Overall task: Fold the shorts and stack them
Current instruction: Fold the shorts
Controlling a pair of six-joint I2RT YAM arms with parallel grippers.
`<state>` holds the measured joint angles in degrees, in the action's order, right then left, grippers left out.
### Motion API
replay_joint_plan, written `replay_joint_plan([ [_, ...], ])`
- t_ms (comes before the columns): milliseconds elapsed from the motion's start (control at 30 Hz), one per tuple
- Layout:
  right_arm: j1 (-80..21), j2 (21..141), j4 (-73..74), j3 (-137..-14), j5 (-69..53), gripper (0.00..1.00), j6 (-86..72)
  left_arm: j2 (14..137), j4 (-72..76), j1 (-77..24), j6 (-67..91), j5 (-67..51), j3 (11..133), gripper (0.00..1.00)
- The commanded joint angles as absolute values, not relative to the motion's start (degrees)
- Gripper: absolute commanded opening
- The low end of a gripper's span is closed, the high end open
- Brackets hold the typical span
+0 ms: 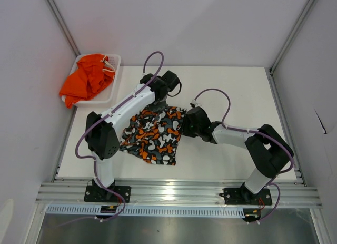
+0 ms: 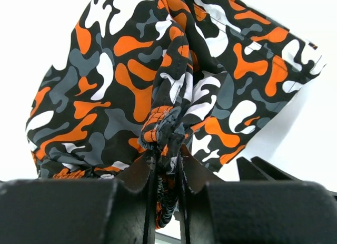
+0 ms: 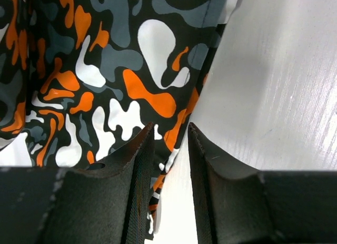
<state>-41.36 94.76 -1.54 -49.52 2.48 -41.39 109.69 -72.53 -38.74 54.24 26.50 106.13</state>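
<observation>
The patterned shorts [image 1: 152, 130] lie spread on the white table [image 1: 237, 91], between the two arms. My left gripper [image 1: 160, 104] is at their far edge, shut on a bunched piece of the elastic waistband [image 2: 163, 125], with the fabric [image 2: 131, 80] draping away from the jaws. My right gripper [image 1: 184, 125] is low at the shorts' right edge. Its jaws stand apart around the hem [image 3: 176, 133], and a gap of bare table shows between them. The plain orange shorts [image 1: 87, 78] sit heaped in the basket at the back left.
The white mesh basket [image 1: 115, 62] stands at the table's back left corner. Grey walls close in the left, back and right sides. An aluminium rail [image 1: 174, 191] runs along the near edge by the arm bases.
</observation>
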Motion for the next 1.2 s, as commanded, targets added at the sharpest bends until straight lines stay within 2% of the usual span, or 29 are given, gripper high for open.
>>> replay_joint_plan([
  [0, -41.04, 94.22, -4.39, -49.13, 2.37, 0.34, -41.22, 108.63, -70.93, -39.29, 58.44, 25.58, 108.01, 0.0],
  [167, -40.61, 92.82, -4.66, -48.17, 3.16, 0.34, -41.22, 110.13, -69.0, -39.9, 59.33, 23.29, 107.84, 0.03],
  [267, -39.82, 91.94, -5.18, -47.29, 3.08, 0.34, -41.22, 110.48, -67.07, -40.6, 59.24, 22.33, 106.97, 0.19],
  [333, -39.29, 91.5, -5.54, -46.85, 2.99, 0.34, -41.4, 109.95, -64.61, -41.31, 58.01, 20.93, 105.48, 0.26],
  [367, -39.11, 91.32, -5.97, -46.41, 2.9, 0.34, -41.66, 109.26, -63.03, -41.66, 57.83, 20.13, 104.6, 0.46],
  [433, -38.76, 91.14, -6.85, -45.88, 2.73, 0.35, -41.84, 108.72, -62.4, -42.62, 57.83, 20.04, 104.33, 0.74],
  [467, -38.67, 90.88, -7.38, -45.27, 2.29, 0.35, -42.1, 108.46, -62.23, -42.89, 57.75, 19.87, 104.76, 0.92],
  [500, -38.5, 90.62, -7.9, -44.74, 1.5, 0.36, -42.19, 108.2, -61.88, -43.33, 55.83, 18.47, 107.64, 0.97],
  [633, -36.48, 88.86, -15.27, -40.35, -3.68, 0.38, -43.24, 104.78, -56.7, -43.51, 51.33, 11.26, 103.63, 0.99],
  [667, -36.04, 88.07, -16.86, -38.25, -4.82, 0.46, -43.68, 103.72, -54.86, -43.42, 50.46, 10.21, 102.84, 0.99],
  [833, -32.79, 86.75, -28.97, -31.92, -14.65, 0.64, -46.05, 97.58, -54.93, -42.72, 47.21, 8.44, 101.7, 0.99],
  [1000, -31.91, 86.92, -34.27, -30.85, -20.3, 0.7, -47.02, 91.59, -53.88, -41.57, 43.95, 8.88, 95.46, 0.99],
  [1167, -31.11, 89.03, -35.68, -33.66, -24.42, 0.71, -47.72, 83.95, -45.54, -41.57, 38.51, 7.29, 78.68, 0.99],
])
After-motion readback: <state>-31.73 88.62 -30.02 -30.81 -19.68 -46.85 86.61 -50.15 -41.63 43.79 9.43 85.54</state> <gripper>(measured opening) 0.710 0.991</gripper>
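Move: The left hand still holds a bunched-up far part of the shorts. The middle of the shorts lies about 7 cm back from it, 2 cm to its left and some 13 cm below; their far right corner is roughly 12 cm to its right and 5 cm ahead, their near right corner about 8 cm right and 20 cm back. The slightly open right hand is low at the shorts' right edge, which lies just about 1 cm to its left and 2 cm below. Keeping its hold at first, the left hand draws the bunched cloth to the right towards the far right corner, sinking only slightly, and after roughly 4 cm spreads its fingers wide and lets go; still open, it goes on right to about 9 cm, then rises some 7 cm while drawing back and a little left, its left side rolling down and the wrist turning clockwise. Low at the right edge, the right hand edges about 3 cm left over the shorts, then eases back some 2 cm as it opens further and rolls its left side up about 20 degrees, finishing with a small lift and a little return to the right. ##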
